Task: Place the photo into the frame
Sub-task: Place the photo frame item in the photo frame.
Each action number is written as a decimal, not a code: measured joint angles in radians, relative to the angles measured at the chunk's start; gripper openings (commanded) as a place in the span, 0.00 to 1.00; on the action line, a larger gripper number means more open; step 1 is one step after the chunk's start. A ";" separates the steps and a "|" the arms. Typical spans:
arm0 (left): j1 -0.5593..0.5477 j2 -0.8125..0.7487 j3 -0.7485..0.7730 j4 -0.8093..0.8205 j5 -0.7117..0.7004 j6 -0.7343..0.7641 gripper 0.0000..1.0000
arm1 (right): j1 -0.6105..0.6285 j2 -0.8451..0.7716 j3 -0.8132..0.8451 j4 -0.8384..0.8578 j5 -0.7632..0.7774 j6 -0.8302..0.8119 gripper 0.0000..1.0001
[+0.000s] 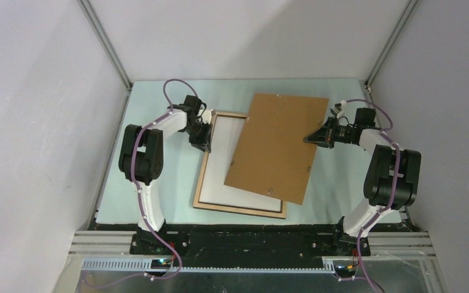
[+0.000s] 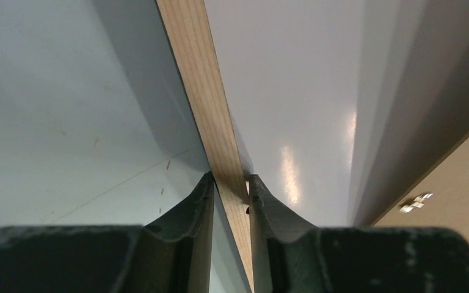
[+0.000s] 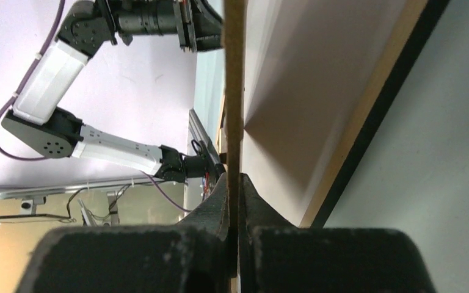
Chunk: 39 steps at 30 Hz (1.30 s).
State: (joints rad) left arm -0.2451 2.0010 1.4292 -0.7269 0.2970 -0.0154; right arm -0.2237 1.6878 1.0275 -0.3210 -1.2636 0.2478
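Observation:
The frame (image 1: 238,209) lies back up on the table, its light wood rails showing. Inside it lies a plain white sheet, the photo (image 1: 220,168), print side hidden. My left gripper (image 1: 203,141) sits at the frame's left rail near the far corner. In the left wrist view the fingertips (image 2: 204,183) press both sides of the wood rail (image 2: 201,79), with the white photo (image 2: 293,91) to its right. My right gripper (image 1: 310,139) is shut on the right edge of a brown backing board (image 1: 278,146), which hangs tilted over the frame's right half. The board's edge (image 3: 234,91) runs between the right gripper (image 3: 234,180) jaws.
A pale mat (image 1: 159,201) covers the table inside grey walls with aluminium posts at the far corners. A small metal clip (image 2: 416,203) sits on the backing board. The left arm (image 3: 49,67) shows in the right wrist view, beyond the board.

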 measured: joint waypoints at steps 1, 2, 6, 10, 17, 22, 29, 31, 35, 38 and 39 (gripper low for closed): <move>-0.001 0.007 0.007 0.000 0.004 0.000 0.29 | 0.009 0.005 0.001 -0.009 -0.001 -0.008 0.00; -0.002 0.012 0.010 0.001 0.007 0.000 0.30 | 0.022 0.011 0.002 -0.016 -0.001 -0.014 0.00; -0.001 0.017 0.011 -0.003 0.026 -0.004 0.39 | 0.065 0.046 0.002 -0.026 -0.004 -0.017 0.00; -0.001 0.016 0.003 -0.003 0.045 -0.011 0.45 | 0.097 0.079 0.002 -0.020 -0.007 -0.007 0.00; -0.002 -0.007 -0.037 -0.004 0.075 -0.011 0.59 | 0.148 0.117 0.002 0.044 -0.013 0.052 0.00; 0.011 -0.023 -0.045 -0.012 0.105 -0.009 0.63 | 0.193 0.138 0.003 0.112 -0.014 0.110 0.00; 0.092 -0.025 -0.045 -0.015 0.160 -0.006 0.66 | 0.220 0.167 0.003 0.204 -0.029 0.198 0.00; 0.119 -0.025 -0.045 -0.015 0.171 -0.001 0.67 | 0.220 0.182 0.003 0.260 -0.030 0.244 0.00; 0.149 -0.025 -0.045 -0.015 0.183 0.010 0.67 | 0.233 0.209 0.003 0.365 -0.029 0.328 0.00; 0.150 -0.025 -0.045 -0.015 0.190 0.017 0.68 | 0.258 0.226 0.003 0.430 -0.029 0.385 0.00; 0.150 -0.025 -0.045 -0.016 0.195 0.017 0.68 | 0.266 0.230 0.003 0.447 -0.030 0.401 0.00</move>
State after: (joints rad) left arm -0.0952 1.9762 1.3838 -0.7425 0.4919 0.0017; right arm 0.0418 1.9175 1.0306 0.1265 -1.2938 0.6487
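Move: My right hand holds the brown backing board by its right edge; the board's middle is about 12 cm to the left of the hand and 3 cm below. The frame it is going to has its middle some 20 cm to the hand's left, 8 cm back and 13 cm down. My left hand is pinching the frame's left rail, with the frame's middle about 16 cm right and 6 cm back, while the board's middle hangs roughly 24 cm right, level ahead, 9 cm higher. I carry the backing board about 9 cm left over the frame with my right hand, keeping my pinch on its edge, sinking some 3 cm early on and turning it roughly 10 degrees counter-clockwise. Meanwhile my left hand opens to let go of the rail, backs 2 cm towards the base, then tilts, rises slightly and shifts nearly 4 cm left. ##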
